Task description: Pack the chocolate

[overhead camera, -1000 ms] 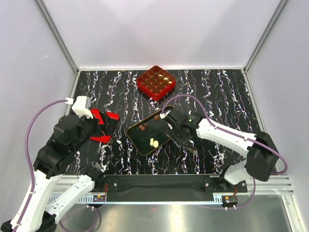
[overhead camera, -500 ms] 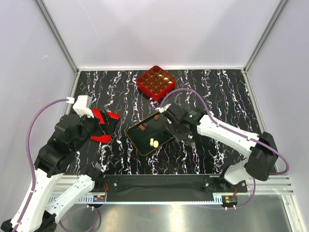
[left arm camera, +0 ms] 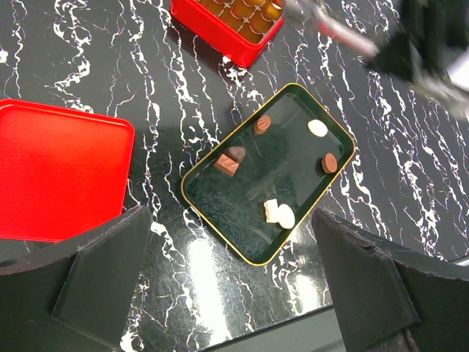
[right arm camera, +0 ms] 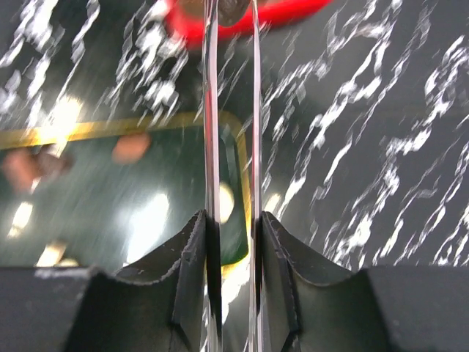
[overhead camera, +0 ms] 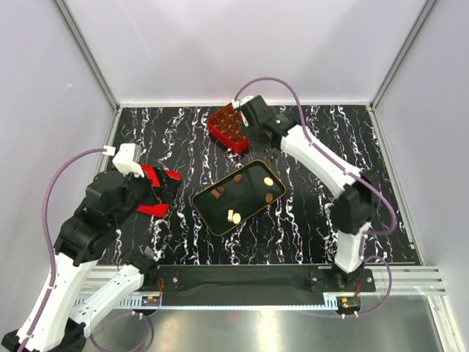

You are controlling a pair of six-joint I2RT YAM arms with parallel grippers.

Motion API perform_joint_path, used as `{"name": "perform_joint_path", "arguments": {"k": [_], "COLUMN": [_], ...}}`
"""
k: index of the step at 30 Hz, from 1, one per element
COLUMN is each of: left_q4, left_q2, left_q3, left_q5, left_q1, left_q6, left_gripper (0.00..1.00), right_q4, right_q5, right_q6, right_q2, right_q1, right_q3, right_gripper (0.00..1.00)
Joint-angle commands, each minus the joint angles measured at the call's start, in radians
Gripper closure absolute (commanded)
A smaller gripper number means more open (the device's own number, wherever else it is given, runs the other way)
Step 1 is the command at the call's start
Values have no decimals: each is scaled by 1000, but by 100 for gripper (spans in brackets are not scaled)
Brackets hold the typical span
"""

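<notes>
Several chocolate pieces lie in the black gold-rimmed tray (overhead camera: 212,213): brown ones (overhead camera: 218,193), a cream one (overhead camera: 268,181) and a cream pair (overhead camera: 234,216). The left wrist view shows the same tray (left arm camera: 220,220) and pieces (left arm camera: 233,158). The red gridded box (overhead camera: 223,128) stands behind the tray and holds more pieces. My right gripper (overhead camera: 258,123) is over the box, shut on metal tongs (right arm camera: 253,110). A blurred brownish piece sits between the tong tips (right arm camera: 233,9). My left gripper (left arm camera: 231,217) is open and empty, high over the red lid left of the tray.
A flat red lid (left arm camera: 58,169) lies left of the tray, under my left gripper (overhead camera: 150,192). The box shows at the top of the left wrist view (left arm camera: 227,22). White walls enclose the black marble table (overhead camera: 330,147).
My right arm has swung from the tray's right side back to over the red box. The cream and brown pieces at the tray's right end now show. The left arm has hardly moved.
</notes>
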Motion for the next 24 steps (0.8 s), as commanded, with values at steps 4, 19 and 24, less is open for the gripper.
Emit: {"name": "perform_joint_path", "arguments": {"k": [4, 19, 24], "left_q4": [54, 45, 47], "left_q2": [4, -2, -3], "left_q3": [22, 5, -7], "left_q5": [-2, 2, 2], "left_q1": [4, 4, 4], "left_q6": [16, 15, 11], "left_gripper": [1, 1, 1], "right_q4": [95, 180, 220], "right_q5": [51, 22, 19], "right_q6": [-84, -80, -71], "right_q2": [232, 412, 435], "right_q1": [-87, -131, -131], "right_q3": [257, 366, 344], "right_gripper": [64, 62, 59]}}
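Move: The red box's middle lies roughly 20 cm ahead of the right hand, 9 cm to its left and 17 cm lower; the right hand already grips metal tongs that pinch a brown chocolate. The green tray's middle is some 6 cm back, 8 cm left and 20 cm below; the white oval chocolate in it is level fore-and-aft, 2 cm right and 20 cm down. From the left hand the box is about 36 cm ahead, 20 cm right, 27 cm below. Forward and then increasingly down, the right hand sweeps about 12 cm outward while sinking some 7 cm, fast at first and easing to a slow descent, bringing the tongs' tips from the tray side to over the red box. The wrist turns only about 5 degrees clockwise, and the fingers keep their hold on the tongs, whose tips still pinch the chocolate. ##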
